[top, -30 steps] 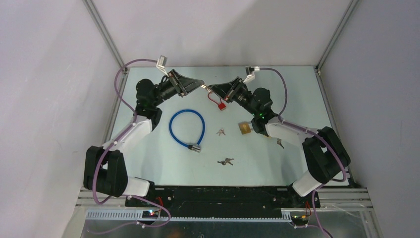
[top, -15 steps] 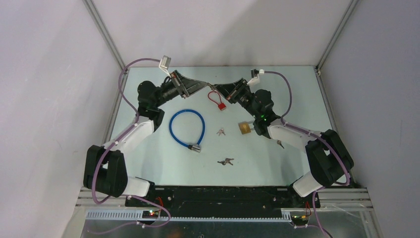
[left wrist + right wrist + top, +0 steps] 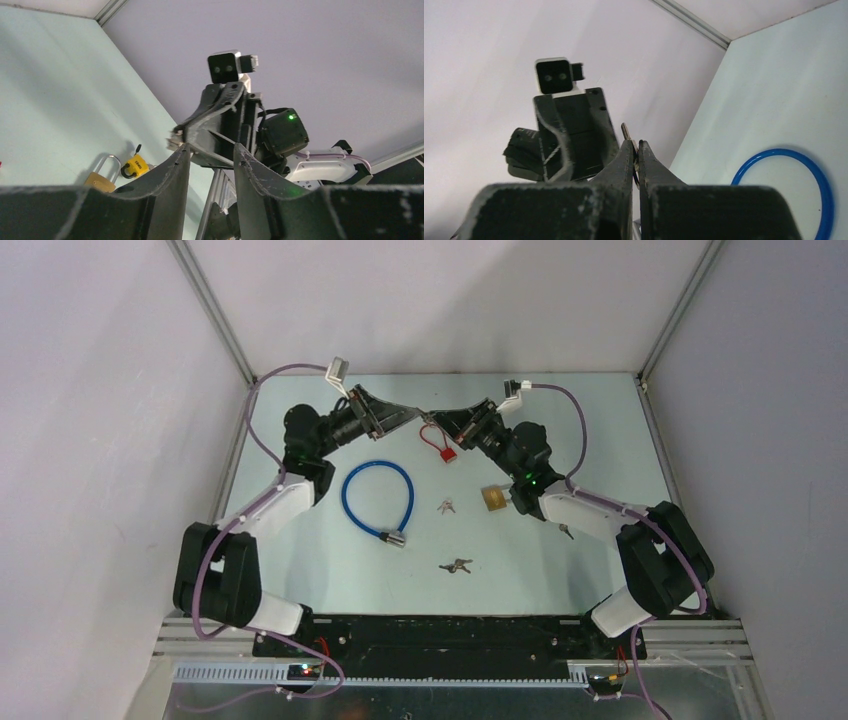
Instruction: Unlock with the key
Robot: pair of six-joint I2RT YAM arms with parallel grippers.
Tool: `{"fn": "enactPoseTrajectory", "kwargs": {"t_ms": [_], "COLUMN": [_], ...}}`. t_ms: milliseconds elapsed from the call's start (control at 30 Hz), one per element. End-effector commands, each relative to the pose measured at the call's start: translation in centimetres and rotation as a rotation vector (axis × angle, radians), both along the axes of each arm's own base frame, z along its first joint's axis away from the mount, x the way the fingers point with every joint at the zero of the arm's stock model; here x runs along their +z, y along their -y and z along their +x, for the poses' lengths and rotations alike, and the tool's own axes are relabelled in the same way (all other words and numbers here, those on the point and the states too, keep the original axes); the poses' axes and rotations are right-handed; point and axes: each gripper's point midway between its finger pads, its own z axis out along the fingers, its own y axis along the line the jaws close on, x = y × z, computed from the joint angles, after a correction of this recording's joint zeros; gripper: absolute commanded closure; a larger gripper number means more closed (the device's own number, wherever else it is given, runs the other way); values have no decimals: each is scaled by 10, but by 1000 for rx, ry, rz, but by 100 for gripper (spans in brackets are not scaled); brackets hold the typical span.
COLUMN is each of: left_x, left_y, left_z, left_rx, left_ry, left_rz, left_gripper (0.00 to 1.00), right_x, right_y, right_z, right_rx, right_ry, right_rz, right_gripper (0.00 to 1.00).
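My right gripper [image 3: 436,421] [image 3: 635,145] is shut on a small metal key [image 3: 625,131], whose tip sticks out above the fingertips. It is held in the air at the back of the table, pointing at my left gripper [image 3: 406,413] [image 3: 212,147]. The left gripper is open and empty, almost tip to tip with the right one. A red padlock [image 3: 448,454] with a thin red loop lies on the table just below both grippers. A brass padlock [image 3: 493,499] [image 3: 99,176] lies beside the right forearm. A yellow padlock [image 3: 134,165] shows in the left wrist view.
A blue cable lock [image 3: 378,496] [image 3: 791,182] lies left of centre. Two loose key bunches lie mid-table, one [image 3: 446,505] above the other [image 3: 456,565]. A small dark item [image 3: 566,530] sits by the right forearm. Walls close in the back and both sides.
My right gripper has hardly moved and still holds the key above the red padlock. The left arm has shifted slightly. The two gripper tips now nearly meet.
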Motion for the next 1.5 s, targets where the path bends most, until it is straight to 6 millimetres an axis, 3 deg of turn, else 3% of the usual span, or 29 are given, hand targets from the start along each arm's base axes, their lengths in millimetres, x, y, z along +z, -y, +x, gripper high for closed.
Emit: {"fn": "enactPoseTrajectory", "kwargs": {"t_ms": [0,267,733,1000,1167,1233,1333,1400,1467], "left_x": [-3,-12,-4,1,7,9,7,0,-8], "left_y": [-6,-20,-15,-2,3,2,1,0,-1], "left_z": [8,20,13,0,-8,-10,-12,-13,-15], "left_rx": [35,108,83,37,29,33,37,42,45], "left_ry": [-6,-39,-5,14,42,46,41,30,15], "left_rz": [-17,-18,-12,-11,-12,-14,-8,9,32], "left_gripper": [57,57,60,78,100,100,100,100,100], "right_x": [38,43,43,40,40,40,40,39,39], "right_y": [0,-4,-8,-6,-4,-2,5,11,16], "right_z": [-18,-25,-28,-25,-27,-29,-34,-38,-45], "right_rx": [32,47,63,40,40,47,74,102,143], "right_ry": [95,109,107,91,109,134,185,214,254], "right_rz": [69,72,81,70,50,22,-54,-100,-144], "right_gripper": [100,100,100,100,99,89,66,57,55]}}
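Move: Just beyond the left hand's open fingers, about 2 cm ahead of them, 3 cm to the right and a centimetre lower, the keys are held in mid-air by the right fingers, right at that hand's own point. From the left hand, some 30 cm below on the table, the red lock lies about 16 cm ahead and 3 cm right, the brass padlock 17 cm right and level with it, the blue cable lock 10 cm left and level. Handing over the keys: the left hand, fingers open, eases forward-left and down about 3 cm, then comes back rightward and shuts its fingertips on them. The right hand first shifts the keys back, left and up some 2.5 cm, holds nearly still, then opens and pulls clear upward, to the right and back by about 2 cm, while the left keeps its pinch and draws back slightly. ##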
